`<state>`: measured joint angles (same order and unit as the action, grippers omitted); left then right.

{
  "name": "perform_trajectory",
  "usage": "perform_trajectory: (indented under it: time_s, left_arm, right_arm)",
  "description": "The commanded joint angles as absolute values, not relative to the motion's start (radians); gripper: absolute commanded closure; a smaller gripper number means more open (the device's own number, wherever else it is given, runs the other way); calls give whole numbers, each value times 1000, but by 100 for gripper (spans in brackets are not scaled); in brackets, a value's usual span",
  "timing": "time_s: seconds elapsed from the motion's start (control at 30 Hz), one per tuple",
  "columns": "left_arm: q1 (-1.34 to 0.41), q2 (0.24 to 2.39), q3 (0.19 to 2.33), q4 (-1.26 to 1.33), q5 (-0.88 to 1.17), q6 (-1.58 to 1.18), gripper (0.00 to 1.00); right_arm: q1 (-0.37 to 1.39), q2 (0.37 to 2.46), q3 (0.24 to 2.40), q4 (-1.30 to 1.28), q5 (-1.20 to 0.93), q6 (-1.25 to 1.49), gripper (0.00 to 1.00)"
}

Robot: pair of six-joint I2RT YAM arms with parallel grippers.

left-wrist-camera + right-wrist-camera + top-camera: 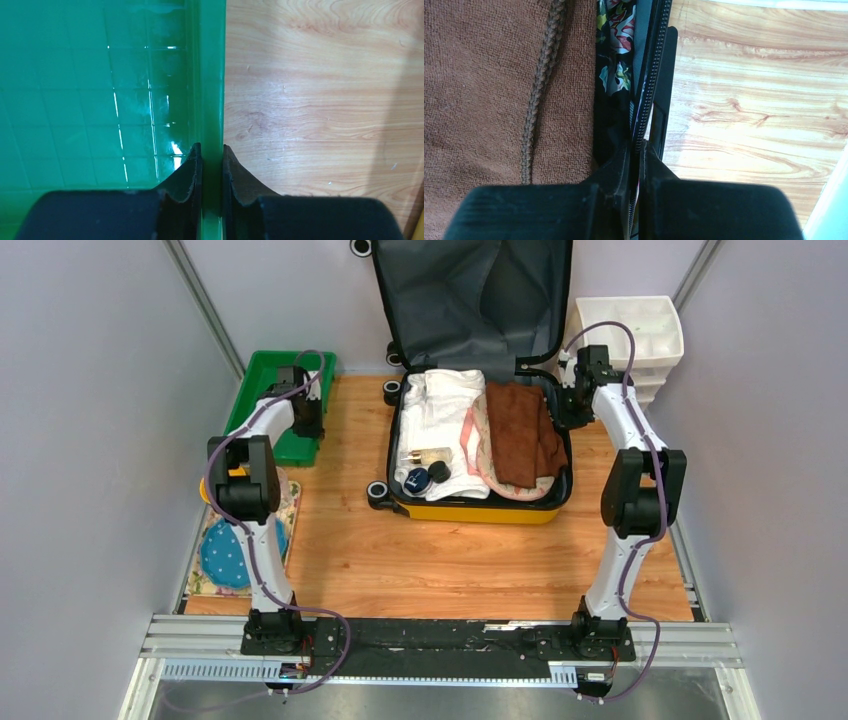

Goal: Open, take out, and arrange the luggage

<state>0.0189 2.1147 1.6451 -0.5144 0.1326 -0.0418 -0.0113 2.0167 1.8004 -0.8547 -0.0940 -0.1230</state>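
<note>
The luggage (480,510), a yellow hard-shell suitcase, lies open at the table's back middle, its grey-lined lid (470,300) standing up against the wall. Inside lie white clothes (440,415), a brown towel (520,430) and small jars (418,480). My right gripper (572,405) is at the case's right side. In the right wrist view it (639,142) is shut on the black zip edge (651,75), with the brown towel (484,100) to its left. My left gripper (305,415) is shut on the right rim (210,75) of the green tray (75,100).
The green tray (262,375) stands at the back left. A white drawer unit (632,330) is at the back right, just behind the right arm. A blue dotted item on patterned cloth (230,555) lies by the left arm. Bare wooden tabletop (450,570) stretches in front of the case.
</note>
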Motion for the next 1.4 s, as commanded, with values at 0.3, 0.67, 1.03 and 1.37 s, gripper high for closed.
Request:
perform_trajectory:
  time_s: [0.3, 0.67, 1.03, 1.37]
  left_arm:
    - [-55, 2160, 1706, -523, 239, -110, 100]
    - [-67, 2155, 1701, -515, 235, -109, 100]
    - [-97, 2180, 1720, -529, 298, -166, 100]
    - [-144, 2169, 1698, -534, 339, -268, 100]
  right_arm:
    - [136, 2063, 1896, -773, -256, -20, 100]
    - [153, 2049, 1893, -775, -298, 32, 100]
    - [193, 2062, 1879, -762, -302, 144, 100]
    - [210, 2057, 1875, -756, -302, 161, 100]
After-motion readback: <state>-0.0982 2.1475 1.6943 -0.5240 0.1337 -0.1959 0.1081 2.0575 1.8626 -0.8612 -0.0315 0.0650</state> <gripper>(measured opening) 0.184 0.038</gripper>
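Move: On the tray's right rim, the left hand already pinches the green tray, whose middle lies about 9 cm to its left and 5 cm farther out; the open suitcase it heads for is centred some 39 cm right and 4 cm back. The right hand already grips the suitcase's right rim: the suitcase's middle is roughly 20 cm left, 5 cm back and 6 cm below, the brown cloth 9 cm left and 2 cm back, the drawer unit 13 cm right and 13 cm out. Drawing together, both hands keep their pinch and stay level. The left drags the green tray about 6 cm to the right towards the suitcase, pausing halfway, while the right pulls the suitcase by its rim about 5 cm to the left towards the tray, slowly at first and then faster, shifting about 1 cm forward midway. ##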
